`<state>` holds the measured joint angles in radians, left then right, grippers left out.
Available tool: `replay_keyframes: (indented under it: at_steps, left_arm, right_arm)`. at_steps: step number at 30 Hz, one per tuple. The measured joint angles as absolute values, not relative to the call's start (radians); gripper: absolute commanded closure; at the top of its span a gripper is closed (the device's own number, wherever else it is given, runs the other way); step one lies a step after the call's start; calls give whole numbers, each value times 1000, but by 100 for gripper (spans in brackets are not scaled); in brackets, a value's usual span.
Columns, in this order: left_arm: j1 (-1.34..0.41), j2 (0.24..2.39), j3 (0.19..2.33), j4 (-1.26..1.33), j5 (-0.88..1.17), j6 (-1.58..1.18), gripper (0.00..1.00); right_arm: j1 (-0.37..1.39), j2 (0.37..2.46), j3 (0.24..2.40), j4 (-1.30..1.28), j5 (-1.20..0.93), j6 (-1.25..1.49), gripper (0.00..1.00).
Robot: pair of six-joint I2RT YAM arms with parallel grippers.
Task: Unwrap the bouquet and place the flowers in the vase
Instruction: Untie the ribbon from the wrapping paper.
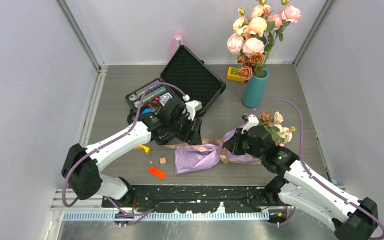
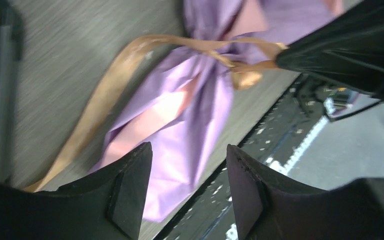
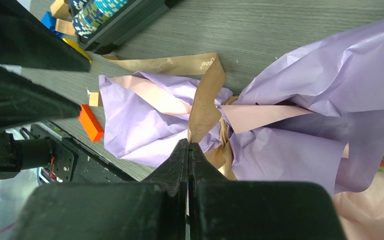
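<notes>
The bouquet (image 1: 197,157) lies on the table near the front edge: crinkled lilac paper lined with pink, tied with tan ribbon (image 3: 205,95). The flowers (image 1: 278,127), small pink and peach roses, stick out of its right end behind my right arm. My right gripper (image 3: 188,144) is shut on the ribbon just beside the knot. My left gripper (image 2: 189,147) hovers open above the bouquet's (image 2: 190,110) left end, with nothing between its fingers. A loose ribbon tail (image 2: 105,95) trails across the table. The teal vase (image 1: 255,89) stands at the back right.
A bigger bunch of large pink-cream roses (image 1: 255,30) fills the vase. An open black case (image 1: 192,75) with poker chips sits behind the left gripper. An orange block (image 1: 156,172), a small tan cube (image 1: 163,160) and a yellow piece (image 1: 142,148) lie front left.
</notes>
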<state>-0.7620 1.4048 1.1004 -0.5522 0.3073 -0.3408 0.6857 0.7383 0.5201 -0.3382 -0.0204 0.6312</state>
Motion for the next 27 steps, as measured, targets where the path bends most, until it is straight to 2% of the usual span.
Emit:
replay_keyframes:
  at_steps: [7,14,22,27]
  left_arm:
    - [-893,1401,967,-253,347,-590,45]
    - [-1018,1524,910,20,286,-825,52]
    - [-1063,1610,900,173,150,-943,69]
    - [-1085,1614,879,198,68,-971,70]
  right_arm:
    - [686,666,519,-329,-19,634,100]
    - [686,628,484,-329,-16,645,100]
    - [683,621,442,-323,-2,661,100]
    - [683,610,439,-321,5,666,100]
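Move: The ribbon strand pinched in the right fingertips lies about 15 cm to the left hand's right, some 4 cm back and 5 cm lower. From the left hand, the ribbon knot is roughly 13 cm right, 2 cm back and 9 cm down; the tail end of the wrapping paper is directly below, about 4 cm back and 11 cm down. The right hand has the strand at its own fingertips, with the knot about 2 cm left, 1 cm forward and 5 cm below. The right fingers keep their pinch on the ribbon, rising some 2 cm and settling back, while the left hand sweeps about 13 cm right to join them beside the knot, also going back and, after a slight rise, down by 4 cm each. Its fingers swing flatter by some 20 degrees to point across to the right, turn counter-clockwise, and narrow to about half their starting gap without shutting. ##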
